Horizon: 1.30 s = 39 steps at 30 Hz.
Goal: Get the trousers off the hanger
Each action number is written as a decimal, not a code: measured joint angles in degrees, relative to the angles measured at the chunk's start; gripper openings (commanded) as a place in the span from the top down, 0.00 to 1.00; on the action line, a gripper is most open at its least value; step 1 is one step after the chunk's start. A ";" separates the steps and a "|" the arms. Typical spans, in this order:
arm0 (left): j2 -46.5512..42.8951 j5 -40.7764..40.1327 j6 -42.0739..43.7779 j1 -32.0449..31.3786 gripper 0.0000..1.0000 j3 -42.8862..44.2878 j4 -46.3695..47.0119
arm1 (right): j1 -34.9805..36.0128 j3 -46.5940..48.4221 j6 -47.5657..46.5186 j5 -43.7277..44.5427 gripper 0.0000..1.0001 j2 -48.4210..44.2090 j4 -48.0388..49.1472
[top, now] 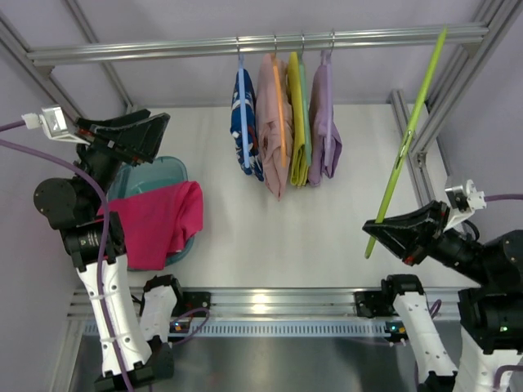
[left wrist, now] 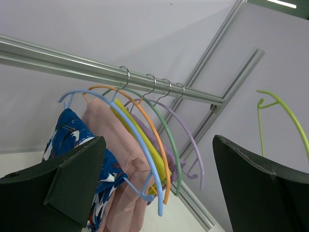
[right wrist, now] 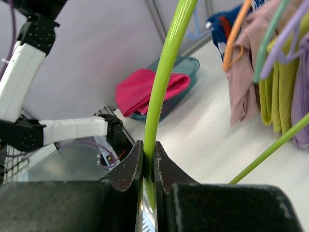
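The magenta-pink trousers (top: 159, 220) lie draped over the teal basin (top: 155, 175) at the left; they also show in the right wrist view (right wrist: 145, 89). The lime-green hanger (top: 406, 139) is bare and stands slanted at the right, its top near the rail. My right gripper (right wrist: 148, 162) is shut on the hanger's lower part (right wrist: 164, 82); it also shows in the top view (top: 384, 233). My left gripper (top: 151, 135) is open and empty, raised above the basin, facing the rail. A curve of the green hanger (left wrist: 285, 113) shows in the left wrist view.
A metal rail (top: 261, 45) at the back carries several hangers with garments: blue patterned (top: 245, 122), peach-pink (top: 272, 122), yellow-green (top: 297, 122) and lilac (top: 324, 122). Frame posts (top: 413, 139) stand at the right.
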 measured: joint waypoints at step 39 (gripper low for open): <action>-4.52 -0.11 1.95 0.02 0.02 -5.40 -0.61 | -13.94 22.64 45.38 -22.25 1.00 50.42 17.05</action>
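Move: The right hand holds the bare green hanger; the free stretch of rail it is headed for lies about 30 cm ahead, 4 cm to the right and 15 cm higher. The purple trousers hang some 19 cm ahead and 9 cm left of this hand, the yellow trousers about 19 cm ahead and 14 cm left, both slightly below it. From the left hand that rail spot is roughly 14 cm ahead, 37 cm right, 4 cm up. Dipping then rising, the right hand carries the bare green hanger some 20 cm forward towards the rail, tipping down. ##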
